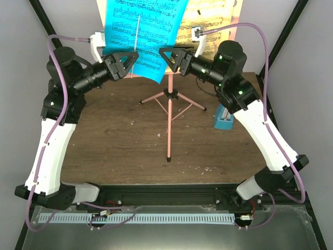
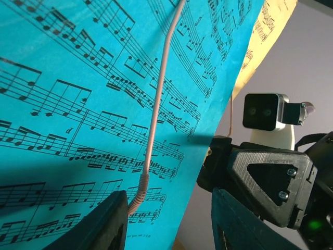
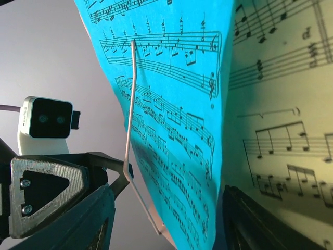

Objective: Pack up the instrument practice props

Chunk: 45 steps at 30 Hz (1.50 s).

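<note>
The salmon-pink tripod music stand (image 1: 169,125) stands mid-table. It holds a blue music sheet (image 1: 145,31) and a yellow music sheet (image 1: 208,23) behind it on the right. A thin pink retainer wire (image 2: 158,104) lies across the blue sheet. My left gripper (image 1: 130,61) is open at the blue sheet's lower left edge, and the sheet's lower part (image 2: 78,130) shows between its jaws. My right gripper (image 1: 169,57) is open at the sheet's lower right corner (image 3: 177,156), with the yellow sheet (image 3: 281,104) beside it. The blue metronome (image 1: 225,119) stands by the right arm.
The stand's three legs (image 1: 156,98) spread over the brown table (image 1: 104,146). Both grippers face each other closely in front of the stand's desk. The right gripper's body (image 2: 270,182) shows in the left wrist view. Black frame posts stand at the back corners.
</note>
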### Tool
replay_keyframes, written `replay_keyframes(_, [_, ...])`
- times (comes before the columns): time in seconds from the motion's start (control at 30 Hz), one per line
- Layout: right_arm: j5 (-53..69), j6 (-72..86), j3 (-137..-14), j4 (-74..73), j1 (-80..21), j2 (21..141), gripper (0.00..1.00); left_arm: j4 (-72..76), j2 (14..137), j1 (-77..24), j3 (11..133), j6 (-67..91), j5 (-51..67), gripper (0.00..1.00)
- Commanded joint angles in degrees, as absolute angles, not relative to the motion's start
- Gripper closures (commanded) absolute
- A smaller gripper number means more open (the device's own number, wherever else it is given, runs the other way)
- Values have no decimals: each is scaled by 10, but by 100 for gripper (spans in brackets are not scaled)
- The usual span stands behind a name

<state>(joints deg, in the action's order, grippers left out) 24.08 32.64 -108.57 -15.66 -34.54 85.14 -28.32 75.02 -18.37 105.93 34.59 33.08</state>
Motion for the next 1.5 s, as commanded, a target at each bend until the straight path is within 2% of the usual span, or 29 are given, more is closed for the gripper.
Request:
replay_keyframes(0.0, [256,328,-1135,-138,-340,874,43,-250,763,-181,1080,366,359,56])
replay_keyframes(0.27, [260,328,-1169,-125,-338,899,51,-233,795,-181,1109,376,379,63])
replay_keyframes(0.53, [258,326,-1172,-114,-336,908,67,-204,806,-181,1120,381,390,63])
replay_keyframes(0.83, [248,323,-1173,-111,-332,911,75,-201,823,-181,1135,385,393,67])
replay_keyframes(1.0, [247,320,-1173,-110,-332,913,83,-199,827,-181,1138,382,393,77])
replay_keyframes(1.23, [245,316,-1172,-110,-331,913,94,-204,826,-181,1134,369,388,100])
replay_keyframes(1.33, [244,315,-1173,-111,-331,913,99,-201,824,-181,1129,357,390,100])
replay_keyframes(1.47, [244,313,-1173,-111,-331,912,99,-183,814,-181,1111,329,401,100])
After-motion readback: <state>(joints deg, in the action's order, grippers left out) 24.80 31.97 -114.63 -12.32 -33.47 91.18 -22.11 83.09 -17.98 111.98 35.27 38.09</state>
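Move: The thin wire holding down the blue music sheet has its lower part about 3 cm ahead, 1 cm right and 1 cm above the left hand. The sheet's right edge is roughly 13 cm to that hand's right and 3 cm ahead. From the right hand, this edge lies some 3 cm ahead, 1 cm left and 1 cm up; the wire is about 12 cm left and 3 cm ahead, and the yellow sheet about 15 cm right and 6 cm ahead. Left fingertips shut on the wire near its lower end while the right fingers pinch the blue sheet's right edge, one pad in front and one behind. To get there, the left hand eases about 3 cm forward, 2 cm right and slightly up towards the wire; the right goes some 2.5 cm forward, a little up and left into the edge. Both grippers close from about half open only once nearly in place. ##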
